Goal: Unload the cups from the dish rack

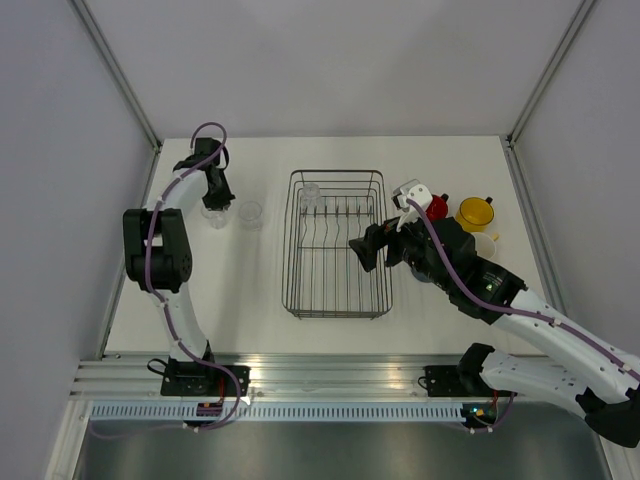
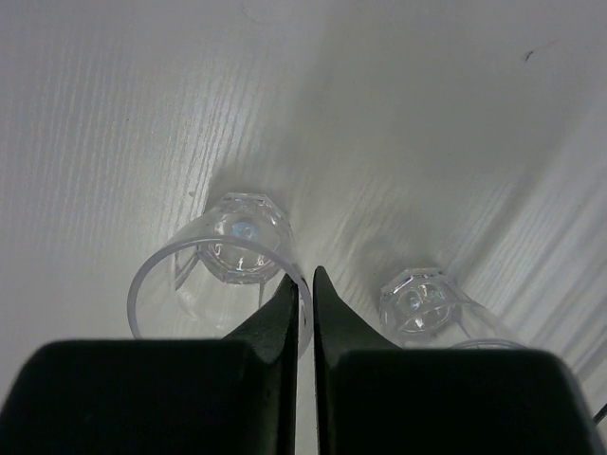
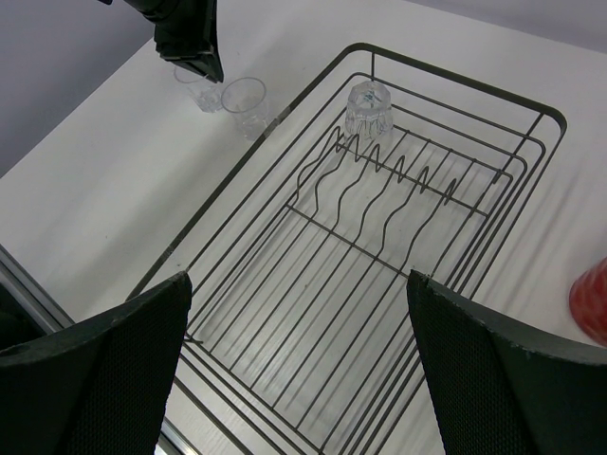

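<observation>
The dark wire dish rack point(image 1: 335, 270) sits mid-table. It holds one clear glass tumbler point(image 1: 310, 195), upside down at its far left corner point(image 3: 368, 109). My left gripper point(image 2: 305, 284) is shut on the rim of a second tumbler point(image 2: 223, 275), which stands on the table left of the rack point(image 1: 213, 212). A third tumbler point(image 2: 422, 301) stands just beside it. My right gripper point(image 3: 299, 284) is open with nothing between its fingers, above the rack's right side point(image 1: 375, 245). A red mug point(image 1: 437, 207), a yellow mug point(image 1: 474, 213) and a pale cream mug point(image 1: 484, 245) stand right of the rack.
The right arm lies across the table's right side near the mugs. A white part of the right arm's wrist shows next to the red mug. The red mug's edge point(image 3: 593, 299) shows at the right of the right wrist view.
</observation>
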`<state>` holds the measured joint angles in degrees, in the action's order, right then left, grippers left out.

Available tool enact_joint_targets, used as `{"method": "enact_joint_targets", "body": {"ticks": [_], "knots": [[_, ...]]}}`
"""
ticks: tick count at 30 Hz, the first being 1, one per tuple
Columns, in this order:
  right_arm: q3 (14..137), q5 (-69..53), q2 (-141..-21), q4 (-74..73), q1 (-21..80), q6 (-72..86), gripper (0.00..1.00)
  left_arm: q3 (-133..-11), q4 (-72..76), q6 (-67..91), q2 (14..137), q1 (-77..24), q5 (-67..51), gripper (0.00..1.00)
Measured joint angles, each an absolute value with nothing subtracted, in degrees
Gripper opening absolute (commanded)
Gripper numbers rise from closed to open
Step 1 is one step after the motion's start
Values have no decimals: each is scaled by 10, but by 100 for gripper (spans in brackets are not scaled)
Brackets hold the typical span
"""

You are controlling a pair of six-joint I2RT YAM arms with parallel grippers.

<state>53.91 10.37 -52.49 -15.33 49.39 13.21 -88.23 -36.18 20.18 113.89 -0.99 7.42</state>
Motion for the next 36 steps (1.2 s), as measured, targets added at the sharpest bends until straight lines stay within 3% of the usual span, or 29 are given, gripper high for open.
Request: {"method": "enact_joint_targets", "body": {"ticks": [14, 16, 19, 25, 36], "knots": [[539, 106, -543, -153, 494, 133, 98, -882, -376, 202, 1112, -17, 74, 64], [539, 114, -556, -152, 494, 138, 98, -882, -380, 203, 1087, -17, 75, 74], [539, 132, -586, -144, 494, 150, 98, -882, -390, 207, 1034, -17, 76, 99], [587, 180, -699, -141, 494, 179, 98, -861, -392, 212, 863, -17, 64, 100], [805, 246, -962, -168, 481, 228, 98, -787, -407, 202, 596, -17, -31, 100]]}}
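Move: The left hand is closed on the right-hand rim of a clear cup already standing on the table. This cup's middle is about 4 cm to its left, 1 cm back and 4 cm below; the second clear cup stands some 6 cm to its right and 2 cm back, equally low. From the open right hand, the last clear cup in the rack lies roughly 25 cm ahead, 12 cm left and 22 cm down; the red mug is about 20 cm ahead and 20 cm right, 24 cm below. The left fingers let go of the clear cup's rim, opening wide, then the hand speeds straight up and afterwards back, some 29 cm higher in all, its tips swinging up about 40 degrees. After a short hold the right hand, still wide open, heads forward, dipping and slanting left over the rack towards the last clear cup, about 13 cm forward, and turns clockwise. ##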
